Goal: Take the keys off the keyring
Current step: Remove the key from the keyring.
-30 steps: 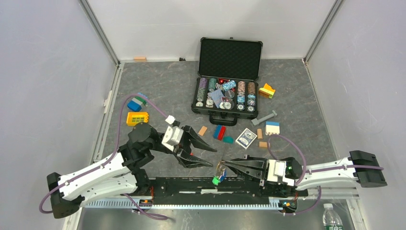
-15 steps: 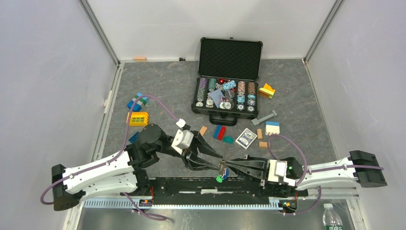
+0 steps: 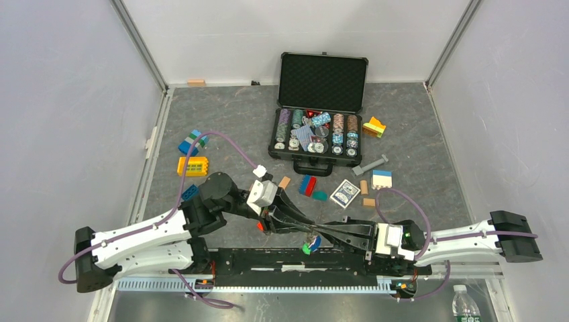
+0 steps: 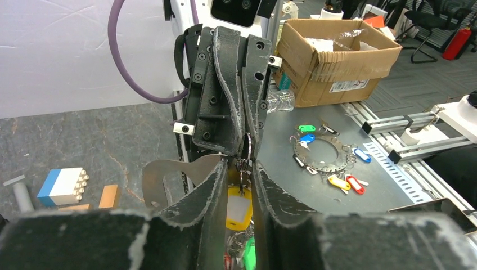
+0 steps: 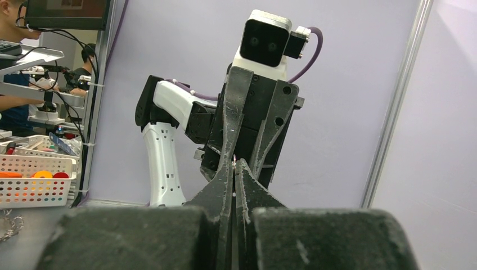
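My right gripper (image 3: 315, 231) is shut on the thin keyring (image 4: 247, 145) and holds it above the near rail. The keys (image 3: 310, 245) hang below it as a bunch, showing green and blue heads from above. My left gripper (image 3: 306, 230) meets the right one tip to tip. Its fingers (image 4: 216, 180) stand a narrow gap apart on either side of the dangling wire, with a yellow key head (image 4: 238, 207) and a green one (image 4: 249, 256) seen between them. In the right wrist view only a silver glint of the keyring (image 5: 233, 160) shows at my right gripper (image 5: 234, 164).
An open black case (image 3: 321, 70) of poker chips sits at the back. A card deck (image 3: 346, 193), red and blue blocks (image 3: 308, 185) and a yellow block (image 3: 192, 165) lie on the mat. A black rail (image 3: 268, 261) runs under both grippers.
My left arm has shifted slightly right, beside the right gripper, and its jaws have narrowed around the hanging keys. The right gripper has stayed put, still shut.
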Motion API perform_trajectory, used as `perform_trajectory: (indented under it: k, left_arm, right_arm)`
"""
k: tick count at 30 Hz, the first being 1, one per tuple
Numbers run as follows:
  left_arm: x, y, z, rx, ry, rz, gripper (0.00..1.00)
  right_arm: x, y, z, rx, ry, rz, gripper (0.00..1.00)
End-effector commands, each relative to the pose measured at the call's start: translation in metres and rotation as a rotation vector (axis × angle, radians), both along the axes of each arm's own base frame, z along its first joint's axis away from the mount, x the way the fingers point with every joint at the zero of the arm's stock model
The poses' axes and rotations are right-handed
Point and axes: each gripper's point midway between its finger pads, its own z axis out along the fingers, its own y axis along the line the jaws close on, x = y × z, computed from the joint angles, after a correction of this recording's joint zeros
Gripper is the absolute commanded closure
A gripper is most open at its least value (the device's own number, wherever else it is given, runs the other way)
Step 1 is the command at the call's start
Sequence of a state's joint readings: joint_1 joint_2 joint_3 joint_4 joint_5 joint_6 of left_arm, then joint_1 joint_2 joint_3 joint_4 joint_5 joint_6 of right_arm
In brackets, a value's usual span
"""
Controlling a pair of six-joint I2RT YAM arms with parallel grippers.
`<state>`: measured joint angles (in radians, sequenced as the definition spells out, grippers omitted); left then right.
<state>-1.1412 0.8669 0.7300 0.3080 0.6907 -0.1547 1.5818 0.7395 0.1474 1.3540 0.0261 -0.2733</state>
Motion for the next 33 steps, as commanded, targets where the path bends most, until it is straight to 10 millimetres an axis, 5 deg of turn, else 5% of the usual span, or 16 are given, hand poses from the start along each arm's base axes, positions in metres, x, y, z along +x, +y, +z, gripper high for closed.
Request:
perform_trajectory:
  k: [1,5,11,15,20,27,33]
  left_arm:
    - [0.0,0.002,0.028,-0.084,-0.08,0.009,0.76]
    - [-0.001,0.004,0.029,-0.091,-0.092,0.01,0.97]
    - [0.001,0.008,0.026,-0.078,-0.113,0.026,0.98]
    - [0.003,0.01,0.021,-0.032,-0.135,0.044,0.98]
    - [0.007,0.017,0.015,0.022,-0.174,0.076,0.98]
    - [0.019,0.031,-0.006,0.214,-0.216,0.131,0.98]
    - [0.039,0.052,-0.031,0.445,-0.299,0.213,0.98]
  right_arm:
    - [-0.003,-0.019,0.034,0.131,-0.003,0.014,1.0]
    - [-0.001,-0.02,0.033,0.134,0.004,0.008,1.0]
    - [0.005,-0.022,0.029,0.133,0.039,-0.008,1.0]
    - [0.011,-0.024,0.022,0.106,0.069,-0.027,0.75]
    - [0.015,-0.018,0.011,0.01,0.079,-0.052,0.56]
    - [0.026,0.013,0.005,-0.373,0.168,-0.1,0.52]
    - [0.02,0.026,-0.027,-0.838,0.229,-0.094,0.45]
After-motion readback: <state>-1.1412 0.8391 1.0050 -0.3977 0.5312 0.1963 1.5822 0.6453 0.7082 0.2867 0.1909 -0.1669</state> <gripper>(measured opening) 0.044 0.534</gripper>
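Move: Right between the left hand's closing fingers, about 1 cm to its right and 1 cm below, hangs the keyring, still pinched in the right hand's fingertips, where it lies about 1 cm to that hand's left and 1 cm below. From the left hand, the flat metal tag sticks out some 4 cm ahead, level sideways and 3 cm down. The yellow tag hangs straight below, roughly 5 cm down; the green tag is about 9 cm down and 1 cm back. Closing fully, the left fingers pinch the keyring before the right hand lets go, then carry it left about 3 cm, a little forward and down, fingertips tipping down some 15 degrees. The right hand opens to about half, backs off right 2 cm, then swings up, left and forward with open fingers tipping down towards level, ending above the held ring. ##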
